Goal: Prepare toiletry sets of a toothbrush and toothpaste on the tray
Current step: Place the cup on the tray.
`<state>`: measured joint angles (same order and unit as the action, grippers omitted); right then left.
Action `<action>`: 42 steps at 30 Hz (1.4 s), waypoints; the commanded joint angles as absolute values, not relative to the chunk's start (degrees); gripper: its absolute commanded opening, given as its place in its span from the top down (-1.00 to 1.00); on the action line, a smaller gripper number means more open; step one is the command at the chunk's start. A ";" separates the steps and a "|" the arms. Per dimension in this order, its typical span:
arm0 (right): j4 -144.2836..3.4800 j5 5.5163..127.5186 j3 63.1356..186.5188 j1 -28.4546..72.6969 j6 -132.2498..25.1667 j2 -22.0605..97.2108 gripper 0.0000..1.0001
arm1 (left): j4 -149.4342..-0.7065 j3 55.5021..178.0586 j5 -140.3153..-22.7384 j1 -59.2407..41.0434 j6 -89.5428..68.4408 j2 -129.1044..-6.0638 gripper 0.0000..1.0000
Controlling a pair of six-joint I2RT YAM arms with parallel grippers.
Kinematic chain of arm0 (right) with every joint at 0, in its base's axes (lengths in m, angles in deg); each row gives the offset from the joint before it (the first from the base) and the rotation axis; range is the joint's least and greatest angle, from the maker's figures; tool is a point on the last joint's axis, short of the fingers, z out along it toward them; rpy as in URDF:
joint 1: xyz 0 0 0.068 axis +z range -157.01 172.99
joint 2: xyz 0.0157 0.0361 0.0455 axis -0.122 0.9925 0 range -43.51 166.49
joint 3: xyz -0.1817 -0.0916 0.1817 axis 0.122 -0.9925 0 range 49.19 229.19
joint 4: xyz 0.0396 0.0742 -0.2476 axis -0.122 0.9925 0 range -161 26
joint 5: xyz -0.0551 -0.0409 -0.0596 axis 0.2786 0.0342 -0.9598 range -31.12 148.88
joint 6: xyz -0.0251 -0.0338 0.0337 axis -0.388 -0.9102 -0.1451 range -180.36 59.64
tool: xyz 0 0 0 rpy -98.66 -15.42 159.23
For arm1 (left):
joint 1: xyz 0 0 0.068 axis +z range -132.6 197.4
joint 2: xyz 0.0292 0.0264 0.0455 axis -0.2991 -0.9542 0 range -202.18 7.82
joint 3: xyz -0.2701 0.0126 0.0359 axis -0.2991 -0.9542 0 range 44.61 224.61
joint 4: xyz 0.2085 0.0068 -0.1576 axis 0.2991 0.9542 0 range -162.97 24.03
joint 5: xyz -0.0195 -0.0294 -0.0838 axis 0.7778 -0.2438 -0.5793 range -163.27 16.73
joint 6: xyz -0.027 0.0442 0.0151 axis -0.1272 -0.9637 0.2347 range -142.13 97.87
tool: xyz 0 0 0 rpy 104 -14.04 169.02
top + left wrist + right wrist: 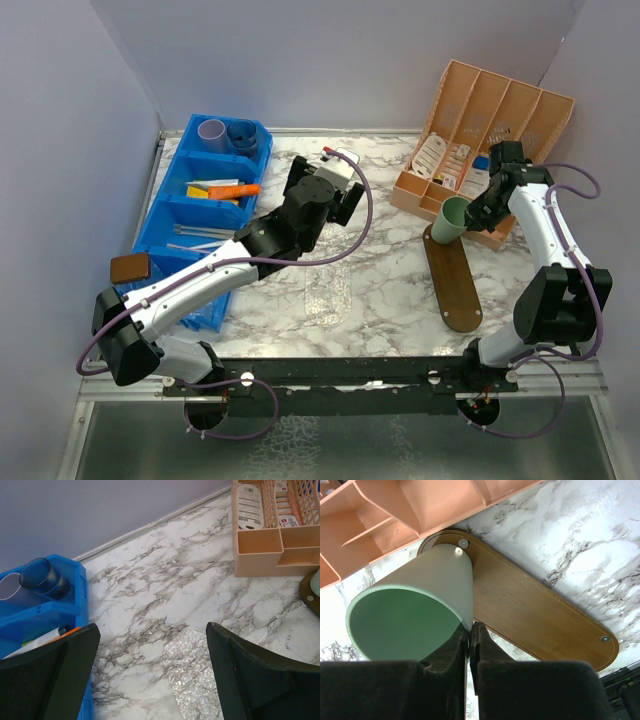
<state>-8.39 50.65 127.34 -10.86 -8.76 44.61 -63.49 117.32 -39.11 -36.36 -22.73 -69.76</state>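
Note:
My right gripper (pixel 472 214) is shut on the rim wall of a mint green cup (pixel 450 221), one finger inside and one outside. The cup (pixel 417 595) stands upright, its base on the far end of the oval wooden tray (pixel 535 612). This tray (pixel 456 285) lies right of centre. My left gripper (pixel 325 186) hovers open and empty over the marble mid-table, its fingers (pixel 260 675) wide apart. A lilac cup (pixel 212 130) and a smoky dark cup (pixel 243 135) sit in the blue bin's back compartment. Coloured tubes (pixel 225 190) and thin toothbrushes (pixel 200 236) lie in its other compartments.
The blue bin (pixel 168 215) runs along the left side. A peach organizer (pixel 480 125) with packets stands at the back right, next to the tray's far end. A clear crinkly strip (pixel 192 675) lies on the marble below my left gripper. A brown block (pixel 130 267) sits by the bin.

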 commanded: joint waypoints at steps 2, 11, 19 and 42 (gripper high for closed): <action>-8.01 51.25 128.37 -11.22 -9.84 45.20 0.94 | -64.92 117.38 -37.85 -36.48 -23.02 -69.81 -0.82; -9.05 51.47 128.43 -11.22 -10.60 44.10 0.73 | -64.94 117.30 -37.76 -36.48 -23.01 -69.83 -0.82; -9.34 51.14 129.04 -11.22 -11.18 43.27 0.43 | -64.87 117.23 -37.76 -36.48 -23.08 -69.82 -0.83; -28.19 71.93 121.97 -8.66 -36.09 26.28 -0.25 | -65.89 116.55 -36.34 -36.48 -24.49 -69.71 -0.84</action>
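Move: My right hand still pinches the rim of the green cup on its near right side. The cup's middle lies about 3 cm ahead, 3 cm to the left and 5 cm below. The cup stands on the far end of the brown tray, whose middle is some 8 cm back of my hand, level sideways; the orange organiser's middle is about 14 cm ahead and 4 cm right. From my left hand the cup lies some 30 cm to the right, level ahead, about 20 cm lower. I hold my right hand in place over the tray's far end while its fingers open and let go of the cup's rim. Then, still opening to a bit over half, I lift straight up away from the cup by about 8 cm, swinging the fingertips forward and up by some 20 degrees and turning counter-clockwise, with a small drift left at the end. ##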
